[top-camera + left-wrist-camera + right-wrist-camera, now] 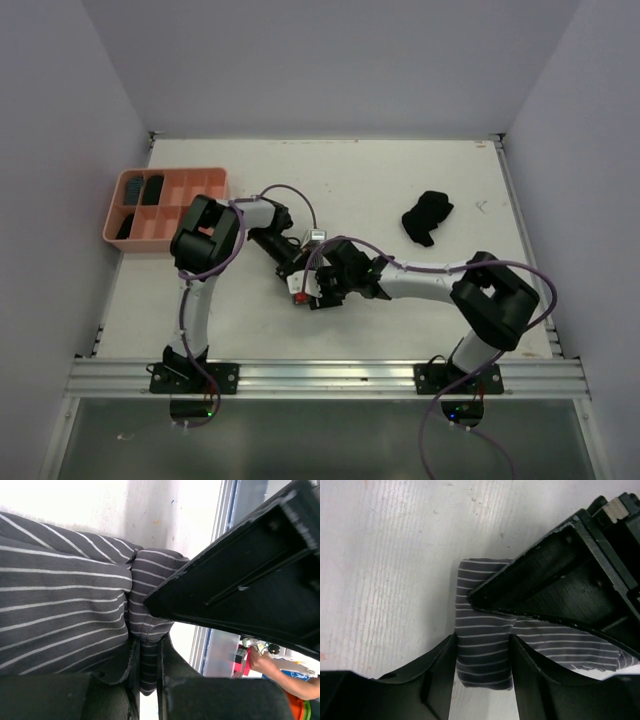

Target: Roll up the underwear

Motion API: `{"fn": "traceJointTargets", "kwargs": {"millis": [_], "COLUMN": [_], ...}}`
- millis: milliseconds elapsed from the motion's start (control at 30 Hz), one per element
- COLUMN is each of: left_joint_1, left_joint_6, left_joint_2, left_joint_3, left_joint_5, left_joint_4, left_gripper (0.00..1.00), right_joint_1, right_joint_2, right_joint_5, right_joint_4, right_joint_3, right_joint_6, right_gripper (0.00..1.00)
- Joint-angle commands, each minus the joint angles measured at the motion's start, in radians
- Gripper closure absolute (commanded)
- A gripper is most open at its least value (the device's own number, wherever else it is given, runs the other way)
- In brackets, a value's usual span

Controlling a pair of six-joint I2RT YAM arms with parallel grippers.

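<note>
The grey-and-white striped underwear [482, 652] lies bunched on the white table. My right gripper [482, 645] is closing on its rolled end, with a finger touching each side. In the left wrist view the same striped cloth [65, 610] fills the left half, and my left gripper [146, 652] is shut on a thin fold of it. Both grippers meet at the table's centre in the top view, left gripper [293, 266] and right gripper [318, 290], and they hide the striped piece there. The black underwear [427, 217] lies crumpled at the back right, apart from both arms.
A salmon-pink compartment tray [205, 183] stands at the back left, with dark rolled items in some cells. The table's metal front rail [320, 375] runs by the arm bases. White walls enclose the table on three sides.
</note>
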Motion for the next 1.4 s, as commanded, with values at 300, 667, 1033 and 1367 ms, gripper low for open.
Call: {"fn": "traceJointTargets", "kwargs": {"millis": [300, 667, 1033, 1367], "left_joint_1": [0.01, 0.111, 0.303, 0.233], "left_joint_6": [0.079, -0.042, -0.112, 0.133], "left_joint_2": [0.045, -0.173, -0.513, -1.067], "left_joint_3": [-0.004, 0.115, 0.105, -0.433], "left_joint_5": [-0.351, -0.372, -0.452, -0.483], "left_joint_4": [0.128, 0.168, 0.46, 0.58], "left_gripper": [0.76, 0.46, 0.42, 0.39], "right_joint_1": [0.006, -0.002, -0.085, -0.22], "right_joint_2": [0.131, 0.183, 0.208, 0.421], "right_joint_5": [-0.115, -0.174, -0.302, -0.583], "right_joint_4": [-0.15, -0.237, -0.237, -0.375], "right_joint_3": [0.093, 0.122, 0.173, 0.419], "right_joint_6": [-0.041, -0.049, 0.072, 0.273], "right_gripper": [0.86, 1.0, 1.0, 1.0]}}
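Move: The right end of the rolled near edge of the underwear lies almost between the right hand's open fingers, about 1 cm left and 1 cm below. The left hand still pinches the roll's other end, with the right end some 6 cm to its right, level with it. The underwear's flat body stretches ahead, its middle about 6 cm out and 3 cm left of the right hand. The pink box is roughly 20 cm ahead and 31 cm left of the left hand. The right hand settles about 1 cm, shuts its fingers on the right end of the roll and eases some 2 cm left with it, then keeps the pinch and turns the wrist about 35 degrees so the fingertips swing back under towards the robot, as if to roll the edge forward. Meanwhile the left hand opens and slips off the roll's left end, then sweeps forward and left over the table and up about 20 cm, drawing back some 8 cm near the top as its fingers swing round to point down and forward, ending beside the pink box. ##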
